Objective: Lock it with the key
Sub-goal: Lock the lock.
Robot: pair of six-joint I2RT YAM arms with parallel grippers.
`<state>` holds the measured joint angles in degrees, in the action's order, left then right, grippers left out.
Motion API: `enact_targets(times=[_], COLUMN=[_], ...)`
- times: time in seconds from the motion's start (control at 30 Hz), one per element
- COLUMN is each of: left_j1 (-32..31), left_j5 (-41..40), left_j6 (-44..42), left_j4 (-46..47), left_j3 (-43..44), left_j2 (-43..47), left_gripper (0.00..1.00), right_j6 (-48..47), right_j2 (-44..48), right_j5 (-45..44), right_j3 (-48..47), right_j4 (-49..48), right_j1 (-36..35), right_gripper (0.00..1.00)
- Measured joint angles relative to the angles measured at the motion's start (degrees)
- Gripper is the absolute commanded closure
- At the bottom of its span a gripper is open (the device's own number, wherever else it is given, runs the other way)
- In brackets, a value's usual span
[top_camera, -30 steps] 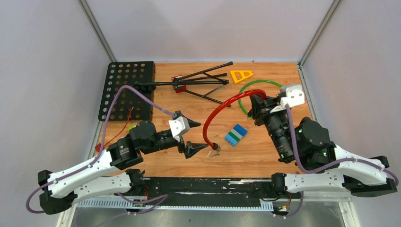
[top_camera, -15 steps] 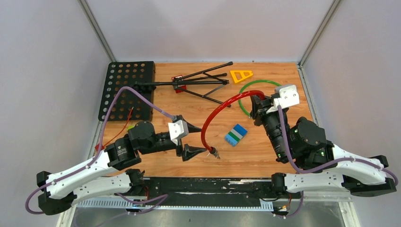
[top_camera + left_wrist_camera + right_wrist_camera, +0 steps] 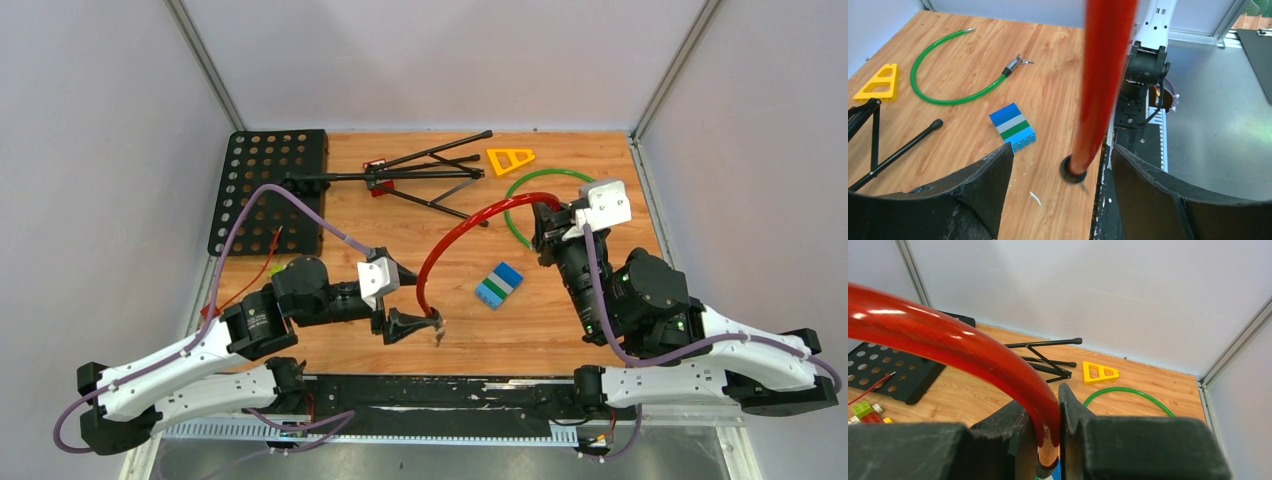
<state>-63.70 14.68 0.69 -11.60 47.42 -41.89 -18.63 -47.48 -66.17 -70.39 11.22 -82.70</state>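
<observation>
A red cable lock [image 3: 455, 232] arcs above the table from right to left. My right gripper [image 3: 548, 228] is shut on its right end; the right wrist view shows the red cable [image 3: 948, 340] pinched between both pads. The free end hangs well above the table, ending in a black cap [image 3: 1071, 170] with a small key [image 3: 1083, 188] sticking out below it. My left gripper [image 3: 410, 298] is open, its fingers standing either side of that end with a gap on both sides [image 3: 1062, 150].
A blue, white and green brick block [image 3: 499, 285] lies mid-table. A green cable loop [image 3: 548, 172] and a yellow triangle [image 3: 510, 159] sit at the back right. A folded black stand [image 3: 420, 175] and a perforated black plate [image 3: 268, 190] lie at the back left.
The red cable's free end with the key has swung left, in between my left fingers. The left jaws have narrowed a little. The right gripper has kept its grip.
</observation>
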Motion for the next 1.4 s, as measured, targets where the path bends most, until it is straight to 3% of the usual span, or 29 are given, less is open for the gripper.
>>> enact_targets(times=[1.4], left_j1=[0.0], left_j5=[-1.07], left_j6=[-1.05], left_j4=[-5.33], left_j3=[2.73], left_j2=[-0.59], left_gripper=[0.44], right_j6=[-0.94], right_j2=[0.81], right_j5=[-0.44], right_j3=[1.22], right_j4=[-0.79], right_j1=[0.0], right_gripper=[1.0])
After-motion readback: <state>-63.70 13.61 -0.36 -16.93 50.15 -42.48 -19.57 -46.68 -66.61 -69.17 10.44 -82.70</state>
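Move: The key end of the hanging red lock is just past the left fingertips, about 3 cm to the hand's right, 2 cm back and 4 cm below. The blue block lies about 17 cm to the left hand's right, 13 cm ahead and 28 cm below; the white scrap about 5 cm right, 5 cm ahead and 29 cm below. From the right hand, which holds the red cable's other end, the lock's key end is some 19 cm left, 12 cm back and 18 cm below. No touch on the lock by the left fingers can be seen; they close from wide open to about half, one on either side of the dangling key end. The left hand nearly stays in place, dipping a little, easing up, then settling about half a centimetre to its left, with barely any roll. The right hand stays put and keeps its pinch on the cable. ##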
